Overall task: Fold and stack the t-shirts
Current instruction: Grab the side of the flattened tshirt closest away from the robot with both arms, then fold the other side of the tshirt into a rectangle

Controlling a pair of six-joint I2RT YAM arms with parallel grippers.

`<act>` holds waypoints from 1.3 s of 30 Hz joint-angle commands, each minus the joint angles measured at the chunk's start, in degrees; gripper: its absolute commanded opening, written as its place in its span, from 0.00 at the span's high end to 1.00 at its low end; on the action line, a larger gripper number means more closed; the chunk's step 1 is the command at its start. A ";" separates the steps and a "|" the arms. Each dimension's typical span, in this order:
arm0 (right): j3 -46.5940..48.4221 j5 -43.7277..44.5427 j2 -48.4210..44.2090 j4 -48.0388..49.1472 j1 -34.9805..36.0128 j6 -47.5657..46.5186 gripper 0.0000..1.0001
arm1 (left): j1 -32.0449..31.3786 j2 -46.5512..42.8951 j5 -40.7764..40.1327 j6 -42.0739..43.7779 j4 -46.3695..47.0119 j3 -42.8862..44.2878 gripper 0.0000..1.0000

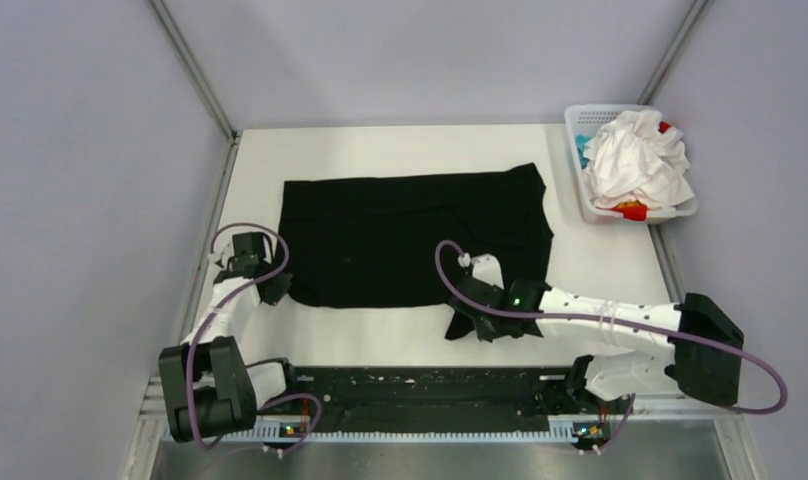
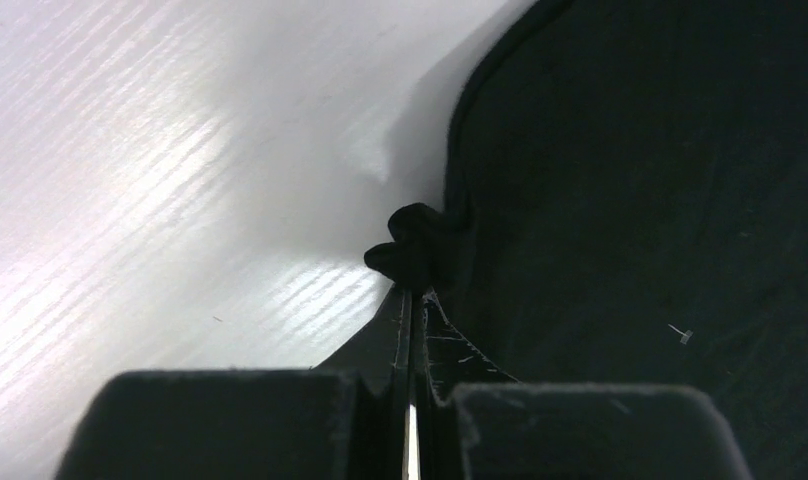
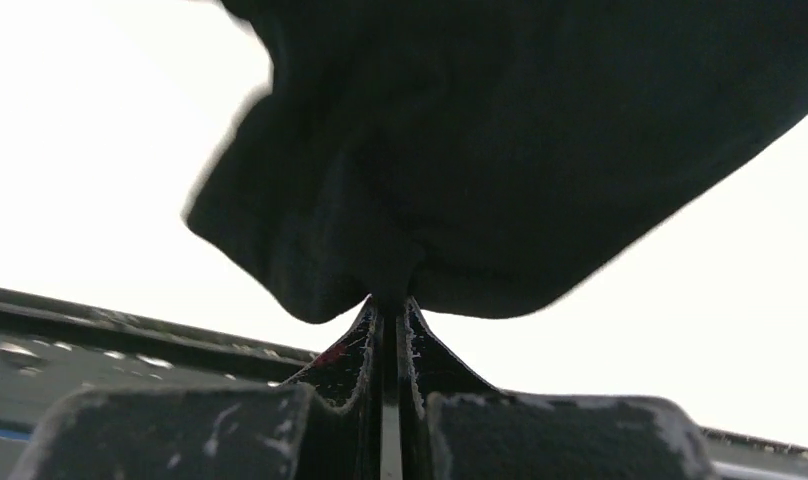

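Note:
A large black t-shirt lies spread flat across the middle of the white table. My left gripper is shut on its near left corner, where a small bunch of black cloth pokes out past the closed fingertips. At the shirt's near right corner my right gripper is shut too, pinching a fold of the black t-shirt that bulges above its jaws. More t-shirts, crumpled white ones with bits of red and blue cloth, are heaped at the far right.
A white lattice basket at the far right corner holds the heap of white shirts. Bare white tabletop lies to the shirt's right. A black rail runs along the near edge between the arm bases. Grey walls enclose the table.

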 commanded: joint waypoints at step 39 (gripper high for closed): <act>59.33 -12.97 47.68 13.79 -48.60 -33.41 0.96 | -0.44 46.97 7.56 4.05 -9.81 57.90 0.58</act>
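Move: My left hand already pinches the near left corner of the black t-shirt; the far left corner where I take it lies about 27 cm straight ahead and some 2 cm lower. My right hand already holds the near sleeve; the shirt's far right corner lies roughly 40 cm ahead, 12 cm to the right and 4 cm lower. The laundry basket stands about 24 cm to the right of that corner, level with it. I carry the shirt's near side up and over the rest towards its far edge with both hands. My right lifts the sleeve about 14 cm while sweeping some 35 cm forward and slightly right, tipping its fingers outward with a small clockwise turn, then sinks, still gripping. My left goes about 21 cm forward, rising early by some 5 cm, and starts opening its fingers at the end. ##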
